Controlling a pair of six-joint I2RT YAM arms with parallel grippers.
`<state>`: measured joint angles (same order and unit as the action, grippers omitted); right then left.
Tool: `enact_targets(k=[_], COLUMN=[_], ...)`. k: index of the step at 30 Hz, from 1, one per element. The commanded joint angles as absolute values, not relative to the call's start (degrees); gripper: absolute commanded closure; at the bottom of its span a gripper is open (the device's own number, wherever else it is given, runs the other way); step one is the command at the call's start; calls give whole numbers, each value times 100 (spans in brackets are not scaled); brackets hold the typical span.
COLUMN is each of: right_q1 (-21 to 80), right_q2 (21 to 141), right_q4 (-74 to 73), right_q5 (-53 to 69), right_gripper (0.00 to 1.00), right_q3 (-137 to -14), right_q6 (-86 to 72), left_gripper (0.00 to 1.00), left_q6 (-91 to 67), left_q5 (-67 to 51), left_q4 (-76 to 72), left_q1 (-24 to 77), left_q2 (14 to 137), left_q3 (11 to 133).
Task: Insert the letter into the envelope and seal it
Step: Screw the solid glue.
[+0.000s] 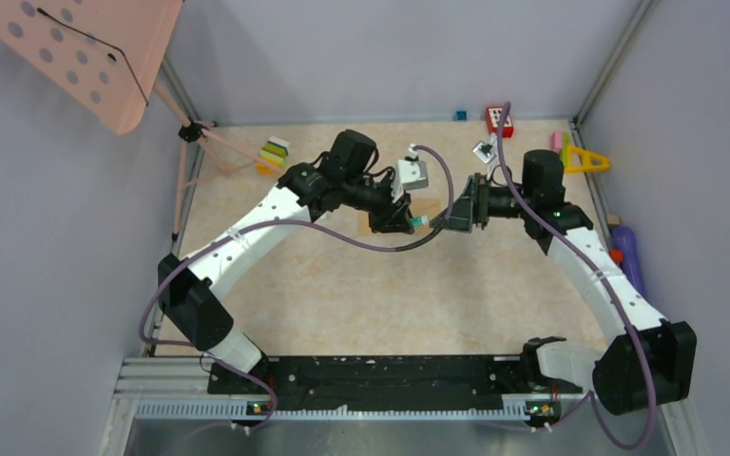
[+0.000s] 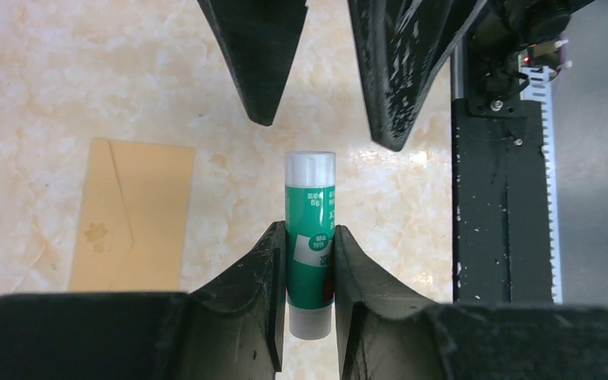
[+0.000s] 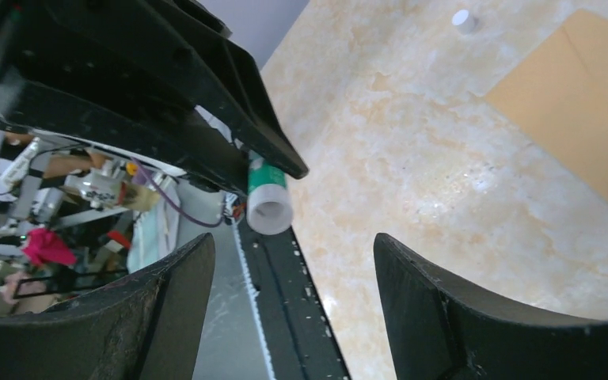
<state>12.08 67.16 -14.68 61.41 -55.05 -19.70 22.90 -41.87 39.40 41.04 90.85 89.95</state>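
Note:
A green glue stick [image 2: 309, 237] with a whitish cap is clamped between the jaws of my left gripper [image 2: 309, 249], above the table. The tan envelope [image 2: 131, 215] lies flat on the table to its left, flap folded down. My right gripper [image 3: 293, 269] stands open facing the stick's white end [image 3: 269, 212], with nothing between its fingers. From above, the two grippers [image 1: 407, 220] [image 1: 442, 223] meet tip to tip over the middle of the table, and the envelope [image 1: 363, 222] is mostly hidden under them. The letter is out of view.
A small white round piece [image 3: 462, 20] lies on the table beyond the envelope [image 3: 582, 103]. Coloured blocks [image 1: 274, 152], a red box [image 1: 499, 121], a yellow triangle [image 1: 585, 160] and a purple bottle [image 1: 627, 252] line the back and right edges. A pink perforated stand [image 1: 86, 57] leans at far left.

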Motion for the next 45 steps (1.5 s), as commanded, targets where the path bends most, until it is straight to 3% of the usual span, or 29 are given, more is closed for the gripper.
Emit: enact_targets(k=[1,17,30,36,40,45], right_q1=[1180,1249,1415,1431,1526,1880], right_q2=[6766,7152,7132,7081,6991,6552], right_q4=[-762,-378,-317,-303,-525,-1434], right_q5=[6476,6229,6226,6262,6449,6538], right_gripper=[29,42,64,81,84,85], right_q3=[-5588,-5339,-5266,-5279,-5501,-5731], right_q6=[-3112,-3989,-4027,-3873,-3114,-509], left_gripper=[95,97,97,97,97,97], left_q6=[2494,2561,2593,2590,2586,2777], left_q5=[-3776,-3483,-3472,-3581,-4210,-5380], left_q4=[3718,3805,3828,3849,4031,4666], left_q1=[4171,4350,4377,4377,4373,4352], left_q2=[8937,9129,9183,9193,9292,9582], left_q3=[8917,9064,9096,9080,9107,9382])
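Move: Ahead of the open right fingers, the glue's middle sits roughly 5 cm to their left and at their height, with its near white end only about 2 cm off; the left hand already grips the glue, whose middle is some 1 cm to its right. From the right hand, the envelope lies on the table about 14 cm forward, 6 cm left and 24 cm down; the small white cap lies around 18 cm farther left of the envelope. Rolling about 15 degrees, forward side down, the open right hand eases roughly 2 cm left towards the glue, then shuts its fingers and pinches the white end. Meanwhile the left hand, keeping its grip on the glue, sinks about 3 cm. With the end pinched, the right hand starts rolling back, some 10 degrees, and both hands drift back together. ##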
